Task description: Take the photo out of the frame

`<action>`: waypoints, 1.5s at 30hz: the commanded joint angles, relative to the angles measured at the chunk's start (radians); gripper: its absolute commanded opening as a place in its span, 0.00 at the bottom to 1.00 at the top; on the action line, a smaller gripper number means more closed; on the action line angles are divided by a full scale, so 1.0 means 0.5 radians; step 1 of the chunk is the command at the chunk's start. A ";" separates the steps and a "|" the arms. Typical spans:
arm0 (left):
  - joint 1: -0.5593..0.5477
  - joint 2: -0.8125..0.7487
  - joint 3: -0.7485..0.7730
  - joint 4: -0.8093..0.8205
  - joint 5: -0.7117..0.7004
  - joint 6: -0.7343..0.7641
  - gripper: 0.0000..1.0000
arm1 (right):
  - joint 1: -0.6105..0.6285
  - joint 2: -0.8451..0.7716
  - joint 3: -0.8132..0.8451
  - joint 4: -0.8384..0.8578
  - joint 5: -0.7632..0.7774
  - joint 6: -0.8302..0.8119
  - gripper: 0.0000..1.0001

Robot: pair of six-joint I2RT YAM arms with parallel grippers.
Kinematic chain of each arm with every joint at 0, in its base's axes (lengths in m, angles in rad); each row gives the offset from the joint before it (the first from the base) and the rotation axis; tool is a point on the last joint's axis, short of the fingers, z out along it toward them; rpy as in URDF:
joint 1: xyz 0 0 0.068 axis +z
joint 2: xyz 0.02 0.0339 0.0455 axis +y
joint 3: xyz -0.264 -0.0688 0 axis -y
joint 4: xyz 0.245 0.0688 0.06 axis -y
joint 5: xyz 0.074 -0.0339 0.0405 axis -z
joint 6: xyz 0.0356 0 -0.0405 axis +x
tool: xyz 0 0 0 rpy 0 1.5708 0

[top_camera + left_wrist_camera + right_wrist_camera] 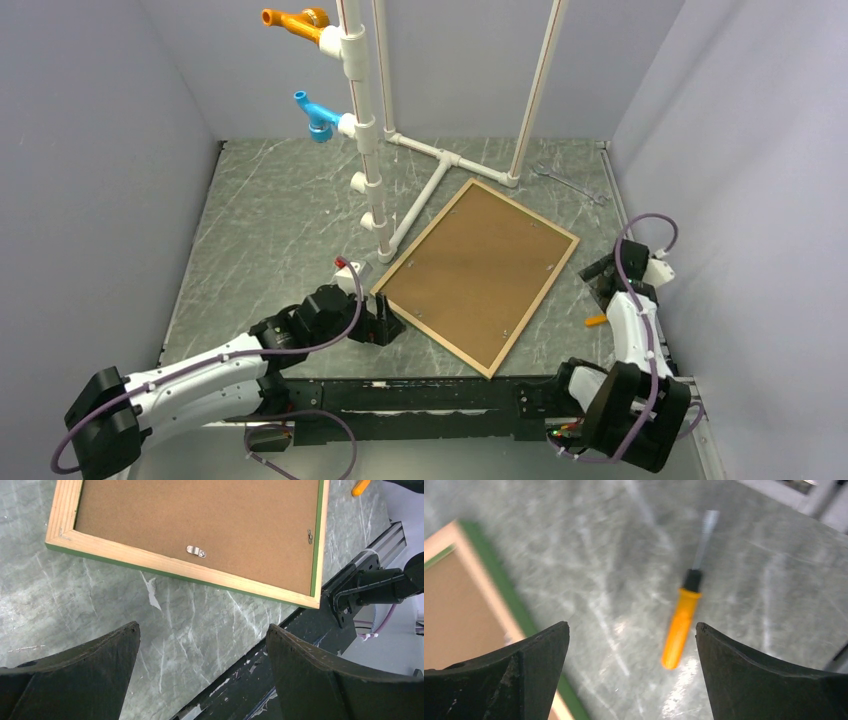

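The frame (432, 333) lies face down on the table, tilted diagonally, showing pale wood rails with a green edge. Its brown backing board (478, 272) fills the opening, held by small metal clips (196, 551). The photo is hidden under the backing. My left gripper (388, 325) is open and empty, just off the frame's near-left corner; its wrist view shows the rail (165, 566) beyond the open gripper (202, 627). My right gripper (603, 283) is open and empty beside the frame's right side; in its wrist view (632, 625) the green rail (499, 585) is at the left.
An orange-handled screwdriver (681, 625) lies on the table between the right fingers, also seen from above (596, 320). A white pipe stand (420, 190) with orange and blue fittings stands behind the frame. A wrench (568, 182) lies at the back right. Grey walls enclose the table.
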 commanded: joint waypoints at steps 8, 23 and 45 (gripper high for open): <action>0.010 0.062 0.165 0.089 0.063 0.029 0.99 | 0.907 0.083 0.238 -0.101 -0.125 -0.029 0.99; 0.009 0.028 0.203 0.054 0.152 0.029 0.99 | 1.249 0.282 0.145 -0.085 -0.121 0.276 0.67; -0.246 0.472 0.551 0.184 0.321 0.415 0.97 | 1.249 0.291 -0.004 -0.090 -0.049 0.499 0.12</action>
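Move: The frame, back up, has its right edge's gripping spot some 15 cm left of the right hand, about 2 cm ahead and 3 cm lower; its middle is about 27 cm left and 8 cm ahead. The dropped-off screwdriver lies some 4 cm back, 1 cm right and 4 cm below. From the left hand that edge spot is about 26 cm right, 6 cm ahead, 8 cm down; the near edge's middle, 5 cm right, level, 8 cm down. Swing the open right gripper quickly left about 15 cm, away from the screwdriver, arching slightly up and forward before easing back and down onto the frame's right edge; turn it roughly 30 degrees counter-clockwise and close the fingers to pinch the wooden rail. Shift the open left gripper some 5 cm right and 3 cm up, over the near edge's side, turning about 15 degrees clockwise. ##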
